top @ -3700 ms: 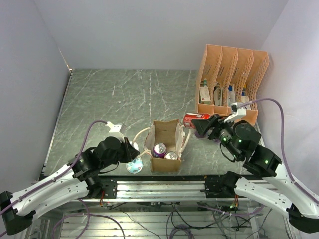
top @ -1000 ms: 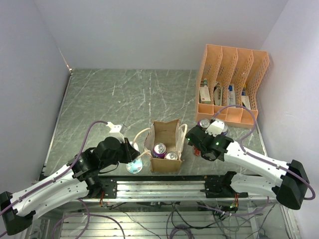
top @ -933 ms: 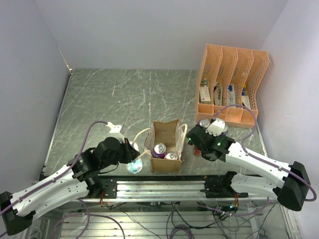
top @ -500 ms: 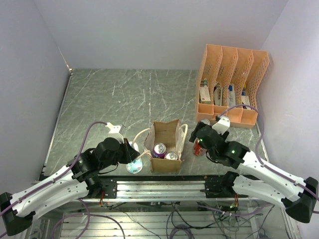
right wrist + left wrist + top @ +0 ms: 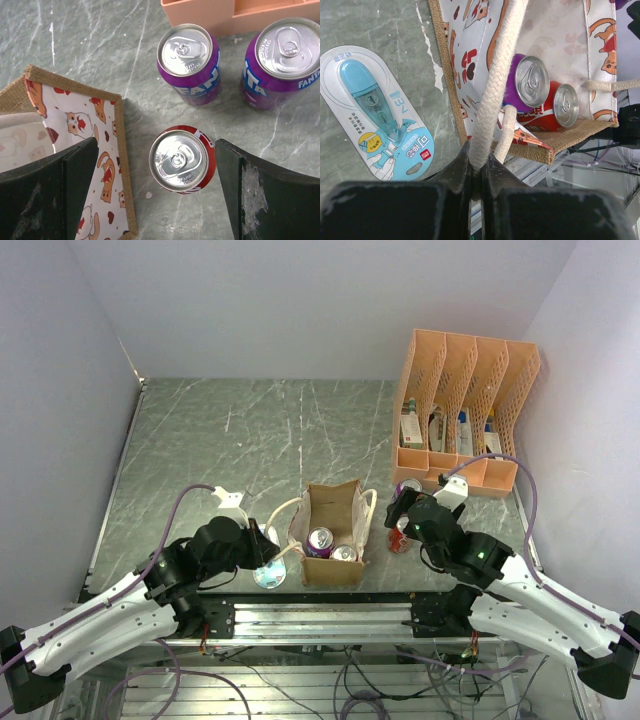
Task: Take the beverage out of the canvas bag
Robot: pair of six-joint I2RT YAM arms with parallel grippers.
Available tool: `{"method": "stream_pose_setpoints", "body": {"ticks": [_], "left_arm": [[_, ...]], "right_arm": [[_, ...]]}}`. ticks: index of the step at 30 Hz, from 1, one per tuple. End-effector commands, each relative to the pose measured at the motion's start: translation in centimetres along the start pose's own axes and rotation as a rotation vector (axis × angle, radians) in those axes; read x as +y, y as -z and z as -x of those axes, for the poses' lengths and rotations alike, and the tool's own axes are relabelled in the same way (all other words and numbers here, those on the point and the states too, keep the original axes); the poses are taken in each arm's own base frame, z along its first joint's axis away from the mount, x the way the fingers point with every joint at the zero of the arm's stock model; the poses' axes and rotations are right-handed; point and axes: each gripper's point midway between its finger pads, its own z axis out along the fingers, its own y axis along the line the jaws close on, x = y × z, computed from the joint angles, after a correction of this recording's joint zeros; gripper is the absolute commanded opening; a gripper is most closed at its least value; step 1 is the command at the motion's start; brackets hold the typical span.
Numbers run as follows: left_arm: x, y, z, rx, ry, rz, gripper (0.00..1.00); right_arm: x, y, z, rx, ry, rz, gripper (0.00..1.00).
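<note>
The canvas bag (image 5: pixel 333 512) stands open near the table's front edge, with a purple can (image 5: pixel 319 540) and a red can (image 5: pixel 344 553) inside. My left gripper (image 5: pixel 265 548) is shut on the bag's cream rope handle (image 5: pixel 496 92), and both cans show in its wrist view, the purple one (image 5: pixel 530 82) beside the red one (image 5: pixel 561 106). My right gripper (image 5: pixel 405 515) is open. It hangs above a red can (image 5: pixel 182 160) that stands on the table just right of the bag (image 5: pixel 112 165). The jaws are wide apart on either side of the can and do not touch it.
Two purple Fanta cans, one nearer the bag (image 5: pixel 189 62) and one further right (image 5: pixel 282 60), stand behind the red can. Behind them is the orange file organizer (image 5: pixel 465 380). A blue correction-tape pack (image 5: pixel 377 117) lies left of the bag. The table's front edge is close.
My right gripper brought the red can down to the table right of the bag, opened, and drew back up off it. The left gripper has kept its hold on the handle.
</note>
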Motion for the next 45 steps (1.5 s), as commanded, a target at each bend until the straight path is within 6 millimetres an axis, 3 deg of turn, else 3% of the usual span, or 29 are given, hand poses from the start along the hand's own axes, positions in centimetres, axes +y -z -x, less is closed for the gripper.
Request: {"method": "stream_pose_setpoints", "body": {"ticks": [1,5,9,12,19,22,26,33,41,45], "left_arm": [[0.4,-0.1,-0.4,0.015,0.001,0.011,0.07],[0.3,-0.2,-0.5,0.018,0.0,0.01,0.07],[0.2,-0.3,-0.5,0.021,-0.003,0.005,0.07],[0.1,-0.3,-0.4,0.021,-0.004,0.004,0.07],[0.1,-0.1,-0.3,0.015,-0.003,0.003,0.07],[0.1,0.0,-0.2,0.013,-0.004,0.006,0.07],[0.2,0.0,-0.2,0.013,-0.003,0.008,0.07],[0.2,0.1,-0.3,0.012,-0.001,0.007,0.07],[0.3,-0.1,-0.1,0.016,-0.015,0.024,0.07],[0.4,-0.1,-0.1,0.016,-0.019,0.028,0.07]], "right_arm": [[1.6,1.2,3.0,-0.071,0.013,0.077,1.0],[4.1,3.0,6.0,-0.124,0.036,0.207,1.0],[7.8,6.1,9.9,-0.207,0.049,0.411,1.0],[10.7,8.4,11.7,-0.247,0.121,0.573,1.0],[17.1,11.3,11.4,-0.164,0.375,0.854,1.0],[19.2,10.9,9.1,-0.046,0.481,0.933,1.0],[20.6,8.9,4.1,0.181,0.594,0.975,1.0],[18.8,5.5,-2.9,0.401,0.741,0.849,1.0],[16.2,4.6,-9.2,0.573,0.938,0.772,1.0],[15.9,5.2,-11.3,0.622,0.985,0.806,1.0]]}}
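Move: The purple can in the bag lies about 20 cm to the right hand's left, 5 cm back and 9 cm below it, with the bag's red can some 6 cm right of the purple one and 4 cm nearer. The freed red can stands almost straight under the right hand, about 10 cm down, and the near Fanta can 9 cm ahead, 2 cm right. For the left hand, which has the bag handle, the purple can is about 10 cm right, 3 cm ahead and 8 cm below. Up and then leftward in a high arc, the empty right hand climbs about 20 cm off the freed red can, crosses the bag's right side and sinks just as far, drawing back some 6 cm, to end close above the purple can. It turns counter-clockwise roughly 75 degrees so the fingers point left and more steeply down, staying wide open; the left hand keeps its pinch on the bag handle. ##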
